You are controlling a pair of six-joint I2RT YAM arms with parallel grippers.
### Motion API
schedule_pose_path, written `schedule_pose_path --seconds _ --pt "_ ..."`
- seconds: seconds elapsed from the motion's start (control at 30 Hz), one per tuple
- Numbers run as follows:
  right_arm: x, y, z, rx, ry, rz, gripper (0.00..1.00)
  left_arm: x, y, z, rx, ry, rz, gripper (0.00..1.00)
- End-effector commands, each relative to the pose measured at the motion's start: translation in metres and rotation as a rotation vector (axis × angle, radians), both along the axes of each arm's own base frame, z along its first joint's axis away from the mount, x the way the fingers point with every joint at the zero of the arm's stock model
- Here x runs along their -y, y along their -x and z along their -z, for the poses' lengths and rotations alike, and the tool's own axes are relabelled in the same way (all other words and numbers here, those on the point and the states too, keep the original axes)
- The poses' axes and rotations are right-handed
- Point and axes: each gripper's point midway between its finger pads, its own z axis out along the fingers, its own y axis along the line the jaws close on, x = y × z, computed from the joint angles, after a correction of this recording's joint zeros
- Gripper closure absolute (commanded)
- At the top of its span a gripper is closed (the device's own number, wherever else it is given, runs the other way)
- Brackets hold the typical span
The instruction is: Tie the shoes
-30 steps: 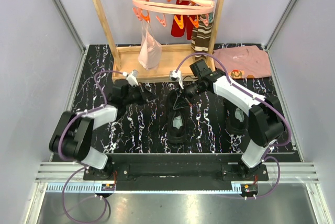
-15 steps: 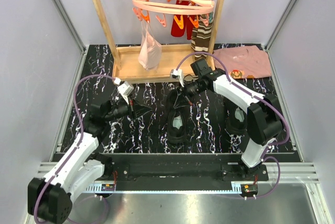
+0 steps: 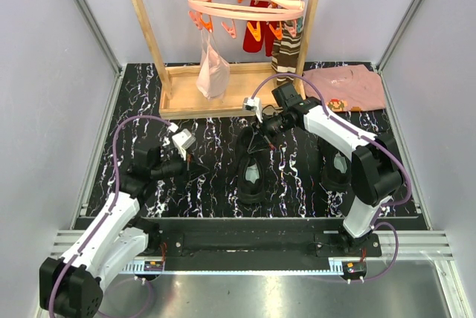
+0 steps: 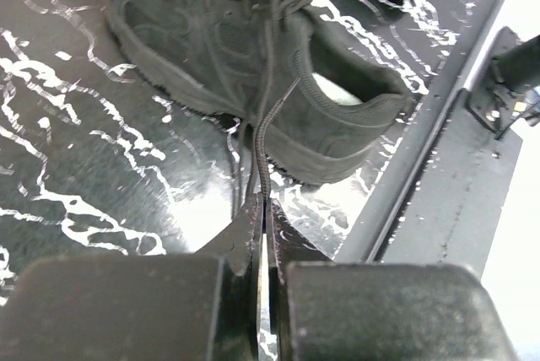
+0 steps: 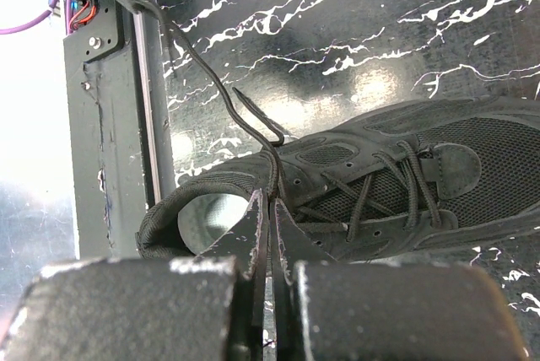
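One black shoe (image 3: 251, 168) lies mid-table with its toe away from me and a pale insole showing; it also shows in the left wrist view (image 4: 245, 49) and the right wrist view (image 5: 396, 184). The second shoe (image 3: 338, 168) sits to the right, partly hidden under my right arm. My left gripper (image 3: 199, 162) is left of the shoe, shut on a thin black lace (image 4: 268, 125) that has its tip sticking out of the fingers. My right gripper (image 3: 258, 134) is above the shoe's far end, shut on another lace (image 5: 211, 91).
A wooden drying rack (image 3: 223, 84) with a pink peg hanger (image 3: 245, 2) stands at the back, with a pale garment and a striped brown sock (image 3: 285, 54) hanging. A pink folded shirt (image 3: 346, 88) lies back right. A dark metal rail (image 3: 245, 225) borders the near table edge.
My left arm has swung out from beside the shoe toward the near left, drawing its lace away from the shoe. My right gripper has barely moved.
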Motion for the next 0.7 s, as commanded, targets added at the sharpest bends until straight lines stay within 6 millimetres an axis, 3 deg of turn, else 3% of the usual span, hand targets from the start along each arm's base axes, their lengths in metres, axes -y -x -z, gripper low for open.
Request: schedule_pose_path --seconds 0.0,0.17,0.33,0.43,0.53,0.67 --pt "0.002 -0.008 -0.020 0.053 -0.019 0.026 1.00 -0.005 -0.012 -0.007 0.049 -0.047 -0.010 1.00" --pt "0.002 -0.014 -0.017 0.042 -0.004 0.053 1.00 -0.005 0.003 -0.020 0.174 -0.116 0.155 1.00" --pt "0.001 -0.017 -0.018 0.027 -0.003 0.072 1.00 0.000 0.046 -0.027 0.296 -0.157 0.445 1.00" --pt "0.000 -0.018 -0.019 0.027 -0.006 0.076 1.00 0.006 0.063 -0.019 0.313 -0.193 0.566 1.00" --pt "-0.001 -0.018 -0.021 0.024 -0.012 0.077 1.00 0.017 0.070 -0.012 0.332 -0.193 0.658 1.00" --pt "-0.002 -0.018 -0.025 0.020 -0.023 0.082 1.00 0.042 0.062 -0.012 0.340 -0.165 0.697 1.00"
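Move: The black shoe being tied lies with its middle about 14 cm to the right of the left hand, 2 cm ahead and some 7 cm lower. Its heel end is 14 cm right and 11 cm back, and the right fingertips holding lace at the throat are 14 cm right, 8 cm ahead. From the right hand, the shoe's middle lies about 5 cm back, straight below by some 7 cm; the other shoe is roughly 31 cm right and 5 cm back. The lace still pinched in the left fingers is carried back towards the robot, alongside the shoe and away from the right fingertips, about 7 cm with a slight drift right, after a small dip in place. The left wrist swings clockwise some 35 degrees until its closed fingers point across to the right. The right hand stays almost still, keeping its hold on lace over the throat. ##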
